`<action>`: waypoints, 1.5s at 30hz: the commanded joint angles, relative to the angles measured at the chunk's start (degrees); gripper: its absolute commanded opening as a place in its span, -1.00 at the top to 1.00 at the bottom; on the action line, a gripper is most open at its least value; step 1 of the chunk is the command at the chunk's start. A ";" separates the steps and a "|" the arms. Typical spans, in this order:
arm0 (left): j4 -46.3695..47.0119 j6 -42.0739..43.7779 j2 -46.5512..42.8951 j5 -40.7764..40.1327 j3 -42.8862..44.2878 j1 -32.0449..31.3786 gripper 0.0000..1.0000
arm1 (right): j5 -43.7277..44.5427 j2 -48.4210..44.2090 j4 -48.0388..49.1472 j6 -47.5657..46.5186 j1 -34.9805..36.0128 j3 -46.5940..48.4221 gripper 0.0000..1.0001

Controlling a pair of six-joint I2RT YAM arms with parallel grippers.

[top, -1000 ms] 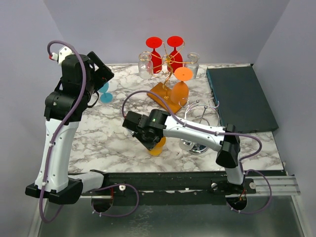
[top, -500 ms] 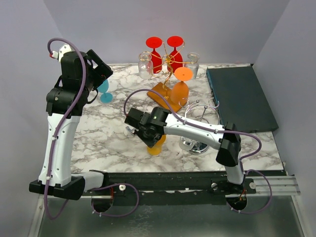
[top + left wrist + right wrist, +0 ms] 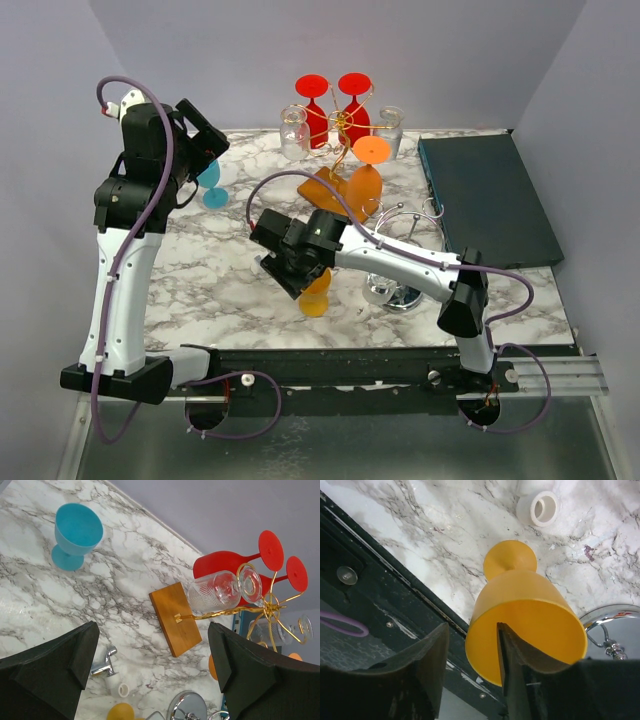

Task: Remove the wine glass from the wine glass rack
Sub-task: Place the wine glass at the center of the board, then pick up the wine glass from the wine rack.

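The gold wire wine glass rack (image 3: 345, 125) on a wooden base (image 3: 325, 188) stands at the back and carries two red glasses (image 3: 311, 88), clear glasses (image 3: 293, 135) and an orange glass (image 3: 368, 180). A yellow wine glass (image 3: 316, 298) (image 3: 525, 615) stands on its foot near the table's front edge. My right gripper (image 3: 300, 272) (image 3: 471, 630) is open astride its rim, one finger outside the wall with a gap, the other inside the bowl. My left gripper (image 3: 205, 150) (image 3: 152, 645) hangs open and empty high over the left side.
A blue goblet (image 3: 212, 185) (image 3: 75, 532) stands at the left back. A chrome wire stand (image 3: 400, 290) sits right of the yellow glass, and a dark flat box (image 3: 487, 200) lies at the right. A small white tube (image 3: 543, 507) and a chrome fitting (image 3: 102, 665) lie near the yellow glass.
My right gripper has opened off the yellow glass's wall and shifted slightly. The glass stays standing on the marble. The left arm moved a little earlier and is now still.
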 commanded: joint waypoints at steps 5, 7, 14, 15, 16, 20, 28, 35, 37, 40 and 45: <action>1.70 0.34 -0.45 2.54 -1.47 0.55 -0.97 | -0.78 -1.63 -4.02 -0.57 -0.16 5.03 -0.11; 1.70 0.28 -0.39 2.67 -1.48 0.56 -0.97 | -1.19 -2.33 -4.10 -0.45 -0.14 5.44 -0.17; 1.97 -0.01 0.07 3.72 -1.31 0.61 -0.97 | -1.14 -5.58 -4.80 0.01 -0.15 7.21 -0.28; 2.05 -0.15 0.14 4.01 -1.32 0.62 -0.97 | -0.96 -6.18 -4.87 0.10 -0.19 7.57 -0.29; 2.14 -0.19 0.29 4.20 -1.22 0.59 -0.97 | -0.68 -6.61 -4.99 0.10 -0.22 8.06 -0.30; 2.36 -0.44 0.76 5.14 -1.10 0.59 -0.97 | 1.91 -8.08 -5.51 0.57 -0.91 11.64 -0.36; 2.76 -0.85 1.86 8.09 -1.12 0.63 -0.97 | 0.95 -8.25 -1.95 -0.74 -11.18 25.86 -0.39; 3.10 -1.31 3.08 11.06 -0.79 0.61 -0.97 | -7.39 -15.16 9.45 0.91 -24.64 25.16 -0.44; 3.56 -1.63 3.36 12.21 -0.94 0.63 -0.97 | -10.21 -17.45 12.87 1.96 -29.51 22.33 -0.45; 4.88 -2.43 3.57 14.92 -2.03 0.60 -0.98 | -17.24 -18.89 15.49 3.80 -38.61 20.39 -0.46; 7.00 -3.82 3.82 18.08 -4.31 0.58 -0.97 | -33.84 -20.57 21.00 7.98 -52.74 14.99 -0.47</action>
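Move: The upright yellow wine glass has its middle roughly 2 cm ahead of the right hand, 3 cm to its right and 9 cm below, with the open fingers straddling its rim. From that hand, the steel rack is some 6 cm ahead and 24 cm right, and the hanging orange wine glass about 24 cm ahead, 15 cm right and slightly higher. From the left hand, the orange glass lies about 7 cm ahead, 31 cm right and 21 cm below; the left clear glass 14 cm ahead, 16 cm right, 19 cm below; the yellow glass 15 cm back, 19 cm right, 33 cm below. The right hand comes free of the yellow glass's rim by rising nearly straight up at first, its already parted fingers spreading wider, then sweeps fast up, forward and to the right until it is some 30 cm higher and 20 cm farther out, the wrist swinging about 60 degrees from pointing down to face the gold rack. Meanwhile the wide-open left hand eases about 5 cm, mostly rightward with a little forward and down, towards the gold rack and its hanging glasses, rolling and turning slightly clockwise, and touches nothing. ##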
